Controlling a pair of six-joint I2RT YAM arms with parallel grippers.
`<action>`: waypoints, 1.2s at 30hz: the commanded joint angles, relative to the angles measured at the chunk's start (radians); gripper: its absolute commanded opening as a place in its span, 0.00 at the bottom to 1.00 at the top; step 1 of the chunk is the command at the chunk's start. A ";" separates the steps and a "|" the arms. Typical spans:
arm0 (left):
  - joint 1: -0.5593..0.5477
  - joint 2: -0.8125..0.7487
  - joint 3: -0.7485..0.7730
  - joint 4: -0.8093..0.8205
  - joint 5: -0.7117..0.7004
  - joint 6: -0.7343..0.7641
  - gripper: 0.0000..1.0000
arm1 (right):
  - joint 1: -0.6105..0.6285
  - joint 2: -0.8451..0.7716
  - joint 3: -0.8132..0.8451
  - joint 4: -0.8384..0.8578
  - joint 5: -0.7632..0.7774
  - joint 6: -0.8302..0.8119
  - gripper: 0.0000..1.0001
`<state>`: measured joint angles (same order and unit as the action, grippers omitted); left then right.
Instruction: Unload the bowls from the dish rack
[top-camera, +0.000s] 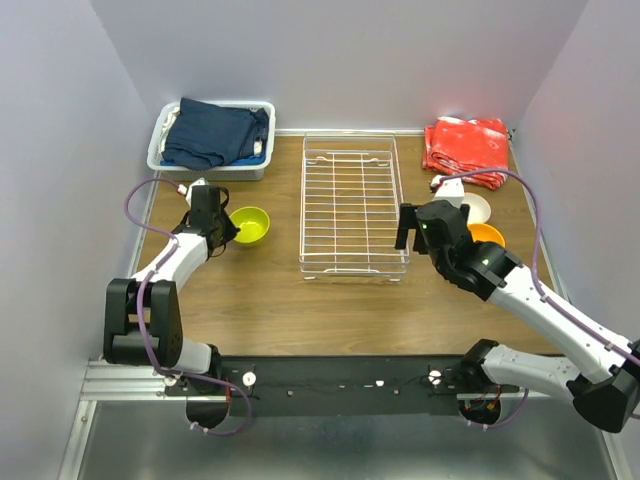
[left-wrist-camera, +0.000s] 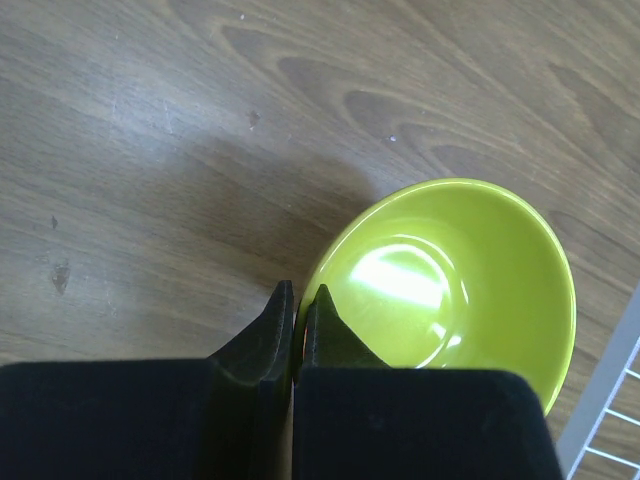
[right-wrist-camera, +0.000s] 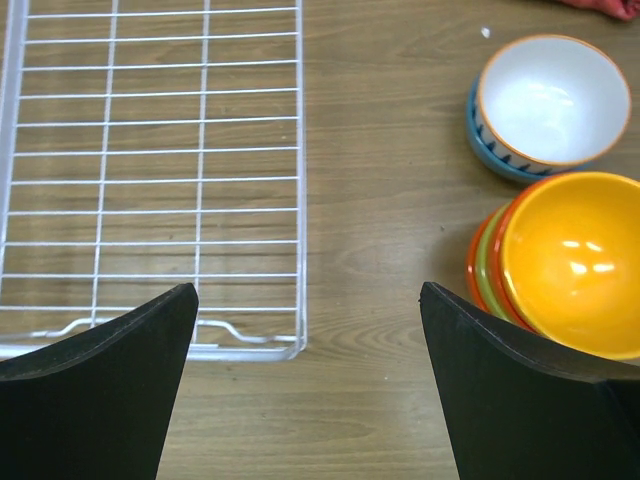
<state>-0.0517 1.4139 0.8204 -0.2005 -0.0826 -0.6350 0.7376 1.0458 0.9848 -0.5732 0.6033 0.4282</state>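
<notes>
The white wire dish rack (top-camera: 350, 205) sits mid-table with no bowl in it; its near right corner shows in the right wrist view (right-wrist-camera: 150, 150). My left gripper (top-camera: 228, 232) is shut on the rim of a yellow-green bowl (top-camera: 250, 224) left of the rack; the fingers (left-wrist-camera: 283, 310) pinch the bowl's (left-wrist-camera: 450, 270) left edge. My right gripper (right-wrist-camera: 308, 292) is open and empty, over bare table between the rack and the bowls on the right. There an orange bowl (right-wrist-camera: 575, 255) tops a nested stack, and a white bowl (right-wrist-camera: 545, 95) sits in a blue one (right-wrist-camera: 488, 150).
A white plastic bin of dark-blue cloth (top-camera: 212, 135) stands at the back left. A red cloth (top-camera: 466, 148) lies at the back right. Grey walls close in the table on three sides.
</notes>
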 joint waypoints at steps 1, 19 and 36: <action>0.004 0.051 -0.030 0.101 -0.069 -0.057 0.02 | -0.082 -0.033 -0.058 -0.024 -0.033 0.055 1.00; 0.004 -0.293 -0.078 -0.066 -0.144 -0.022 0.92 | -0.440 -0.035 -0.058 -0.011 -0.194 0.032 1.00; -0.175 -1.039 0.192 -0.388 -0.267 0.449 0.99 | -0.577 -0.473 0.037 -0.045 -0.025 -0.104 1.00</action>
<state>-0.1337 0.5205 0.9718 -0.4805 -0.2398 -0.3458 0.1635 0.7254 1.0088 -0.6308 0.4908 0.4118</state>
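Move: The green bowl hangs by its rim in the left hand, its middle about 6 cm to the right, 1 cm ahead and 3 cm down, just above the table. From that hand the dish rack is about 34 cm right and 6 cm ahead, the laundry basket 28 cm ahead and 6 cm left. The empty right hand has the orange bowl stack 13 cm right, 4 cm ahead and 16 cm below, and the white bowl 12 cm right, 14 cm ahead. Left hand lowers green bowl about 4 cm, opens, climbs away backward; right hand travels 16 cm rightward, then up. ##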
